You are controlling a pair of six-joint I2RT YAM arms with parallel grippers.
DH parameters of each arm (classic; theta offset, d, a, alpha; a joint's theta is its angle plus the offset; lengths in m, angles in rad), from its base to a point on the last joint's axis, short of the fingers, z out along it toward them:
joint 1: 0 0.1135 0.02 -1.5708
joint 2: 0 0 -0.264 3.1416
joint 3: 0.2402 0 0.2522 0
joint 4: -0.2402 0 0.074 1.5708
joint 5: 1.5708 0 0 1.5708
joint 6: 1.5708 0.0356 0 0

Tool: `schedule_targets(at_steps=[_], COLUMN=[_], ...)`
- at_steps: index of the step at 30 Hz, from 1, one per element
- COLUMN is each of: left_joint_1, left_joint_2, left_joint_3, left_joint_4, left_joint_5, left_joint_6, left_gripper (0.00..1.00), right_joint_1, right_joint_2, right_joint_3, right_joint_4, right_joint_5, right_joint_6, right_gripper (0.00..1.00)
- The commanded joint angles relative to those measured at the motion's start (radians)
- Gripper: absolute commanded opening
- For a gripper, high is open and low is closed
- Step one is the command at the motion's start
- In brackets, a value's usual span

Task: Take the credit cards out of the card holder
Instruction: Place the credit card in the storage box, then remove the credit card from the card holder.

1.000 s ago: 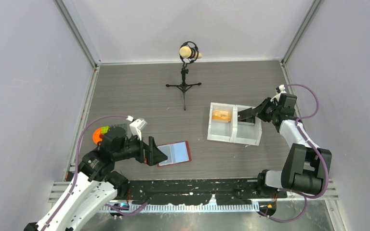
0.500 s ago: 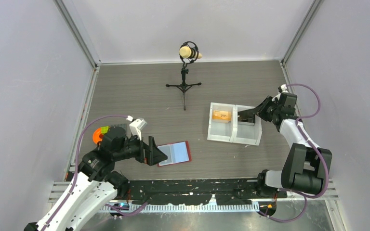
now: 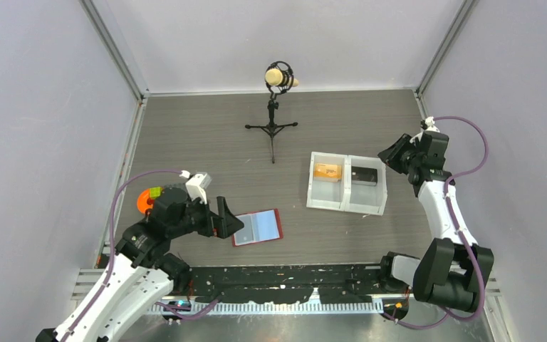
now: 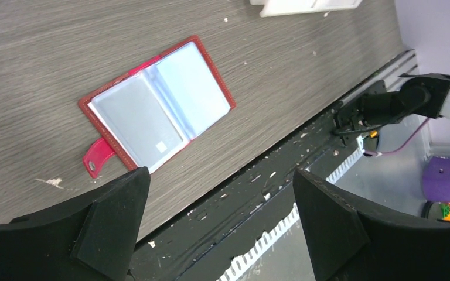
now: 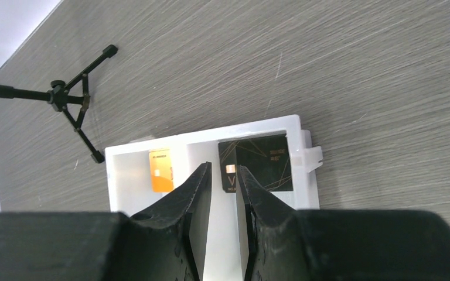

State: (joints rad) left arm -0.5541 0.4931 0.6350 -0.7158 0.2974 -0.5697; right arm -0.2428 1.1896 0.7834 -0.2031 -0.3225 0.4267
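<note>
The red card holder (image 3: 257,227) lies open and flat on the table, its pale pockets (image 4: 158,105) facing up. My left gripper (image 3: 228,221) hovers just left of it, jaws wide open and empty (image 4: 220,175). A dark credit card (image 3: 364,174) lies in the right compartment of the white tray (image 3: 345,204). A flat orange card with a chip mark (image 5: 160,170) rests in the left compartment. My right gripper (image 3: 388,153) hangs above the tray's right end. Its jaws stand a narrow gap apart (image 5: 224,167) with nothing between them, over the dark card (image 5: 263,161).
A microphone on a black tripod (image 3: 273,121) stands behind the tray, its legs (image 5: 76,105) near the tray's far corner. An orange round object (image 3: 144,200) sits beside the left arm. A black rail (image 3: 292,274) runs along the table's near edge.
The right gripper let go of the dark card, which now lies in the tray's right compartment. It drew back up and to the right, jaws parting slightly. The left arm barely shifted.
</note>
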Motion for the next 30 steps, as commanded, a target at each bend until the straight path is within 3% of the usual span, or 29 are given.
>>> schedule_targets(at_steps=[1, 8, 11, 12, 14, 17, 21, 30], left_joint_1=[0.003, 0.002, 0.003, 0.003, 0.003, 0.003, 0.003, 0.003], left_joint_2=[0.059, 0.162, 0.157, 0.15, 0.132, 0.117, 0.168, 0.321], left_joint_3=[-0.026, -0.096, -0.115, -0.121, -0.139, -0.173, -0.202, -0.256], left_joint_4=[0.026, 0.086, 0.068, 0.061, 0.047, 0.057, 0.101, 0.262], left_joint_5=[-0.042, -0.125, -0.242, -0.281, -0.391, -0.469, -0.457, -0.381], left_joint_6=[-0.034, -0.113, -0.15, -0.158, -0.175, -0.2, -0.206, -0.185], left_gripper=[0.93, 0.77, 0.77, 0.78, 0.8, 0.82, 0.78, 0.6], right_joint_1=[0.041, 0.327, 0.467, 0.543, 0.658, 0.805, 0.99, 1.139], right_joint_2=[-0.092, -0.162, -0.176, -0.178, -0.173, -0.153, -0.092, 0.027], right_joint_3=[0.045, 0.039, 0.012, 0.005, -0.017, -0.049, -0.043, 0.019], right_joint_4=[-0.046, -0.106, -0.098, -0.09, -0.064, -0.009, 0.049, 0.099], right_joint_5=[0.009, 0.09, 0.159, 0.19, 0.247, 0.308, 0.393, 0.431], right_joint_6=[0.014, 0.01, 0.047, 0.057, 0.094, 0.164, 0.208, 0.226], right_gripper=[0.3, 0.31, 0.36, 0.45, 0.5, 0.53, 0.53, 0.53])
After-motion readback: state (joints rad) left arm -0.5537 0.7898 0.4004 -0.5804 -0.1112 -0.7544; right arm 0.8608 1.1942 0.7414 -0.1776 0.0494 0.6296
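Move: The open card holder lies some 36 cm to my right hand's left, 13 cm back and 15 cm below. The storage box is under that hand, its middle about 3 cm ahead and 3 cm left; the black card in it is 5 cm ahead and 3 cm right. From my left hand the holder is about 4 cm ahead, 6 cm right and 17 cm below, its red strap some 3 cm ahead and 5 cm left. I swing my empty right hand away from the storage box, about 29 cm left and 13 cm back towards the card holder, rising a little and then sinking, turning some 40 degrees counter-clockwise and opening the fingers wider. Meanwhile my left hand drops about 14 cm beside the holder's strap edge, easing left and slightly forward, swivelling counter-clockwise and partly closing. ##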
